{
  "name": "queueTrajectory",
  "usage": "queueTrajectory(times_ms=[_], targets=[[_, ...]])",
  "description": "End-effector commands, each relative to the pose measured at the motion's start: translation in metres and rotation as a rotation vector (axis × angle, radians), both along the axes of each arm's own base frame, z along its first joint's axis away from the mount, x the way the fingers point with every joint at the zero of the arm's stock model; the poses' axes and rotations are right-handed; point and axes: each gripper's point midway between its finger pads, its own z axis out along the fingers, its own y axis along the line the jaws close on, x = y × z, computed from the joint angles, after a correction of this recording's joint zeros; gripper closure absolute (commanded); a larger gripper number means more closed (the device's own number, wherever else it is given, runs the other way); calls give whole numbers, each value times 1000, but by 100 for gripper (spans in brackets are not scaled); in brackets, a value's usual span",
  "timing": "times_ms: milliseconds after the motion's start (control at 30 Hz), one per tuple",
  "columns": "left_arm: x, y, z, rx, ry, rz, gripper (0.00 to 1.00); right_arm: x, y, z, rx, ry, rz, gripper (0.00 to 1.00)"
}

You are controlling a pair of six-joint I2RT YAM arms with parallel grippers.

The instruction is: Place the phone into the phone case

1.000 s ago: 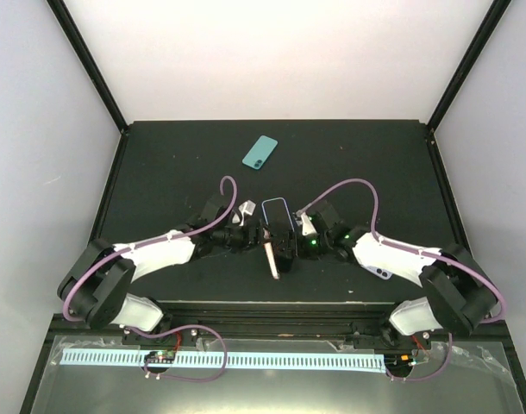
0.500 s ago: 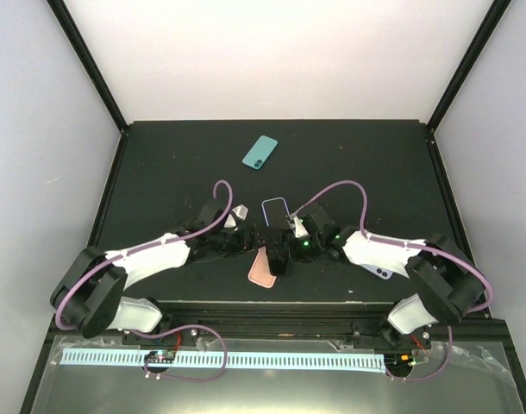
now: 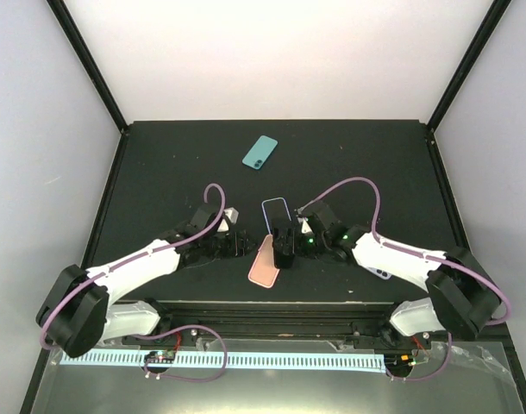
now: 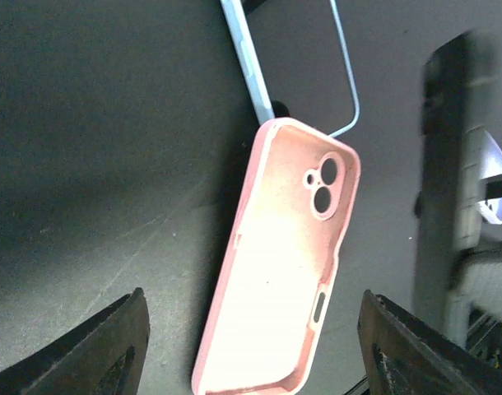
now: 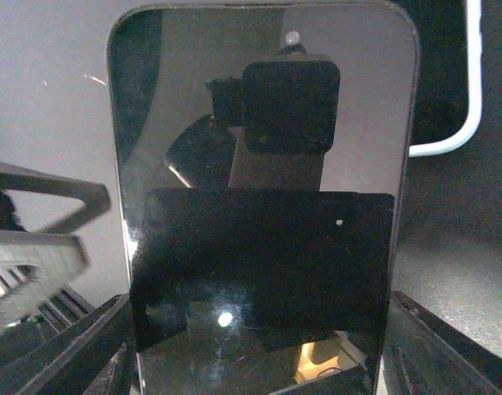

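The teal phone [image 3: 259,152] lies alone at the far middle of the black table, apart from both arms. The lavender phone case [image 3: 381,273] lies near the front right, mostly hidden under my right arm. My right gripper [image 3: 284,247] [image 5: 257,303] is shut on a different phone with a black screen [image 5: 263,206], held by its long edges. My left gripper [image 3: 240,242] [image 4: 251,298] is open. A pink case [image 3: 264,262] [image 4: 284,271] lies flat, inside up, on the table, below and to the right of its fingers.
A light blue-rimmed case [image 3: 276,211] [image 4: 347,82] lies just beyond the pink case, right by both grippers. The table's raised black borders [image 3: 116,172] run down both sides.
The pink case stood on edge between the two grippers; now it lies flat on the table. My left gripper has let go and drawn back to the left. The right gripper still holds the black-screened phone.
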Motion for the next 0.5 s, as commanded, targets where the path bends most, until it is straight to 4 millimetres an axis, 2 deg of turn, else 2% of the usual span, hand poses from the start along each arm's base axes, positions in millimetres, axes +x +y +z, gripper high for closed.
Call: queueTrajectory(times_ms=[0,467], targets=[[-11,3,-17,31,29,-49,31,13,0,29,46,-83,-65,36],[-47,-26,-42,-74,145,-119,49,5,13,50,187,-49,-68,37]])
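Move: The empty pink phone case lies flat about 4 cm back and 4 cm to the right of the left hand, some 8 cm below it. From the right hand, which already holds the loose phone, that case is about 7 cm to the left, 3 cm back and 8 cm down. The held phone is about 9 cm right of the left hand and nearly level with it, 1 cm back. The blue-framed phone lies about 11 cm ahead and 7 cm right of the left hand, down on the table. Sink the left gripper about 4.5 cm and draw it back about 4 cm, towards the base-side half of the pink phone case, easing slightly right at the end. Narrow its fingers from wide to roughly half open on the way. Meanwhile raise the right hand about 2.5 cm, keeping its grip on the phone's sides. ##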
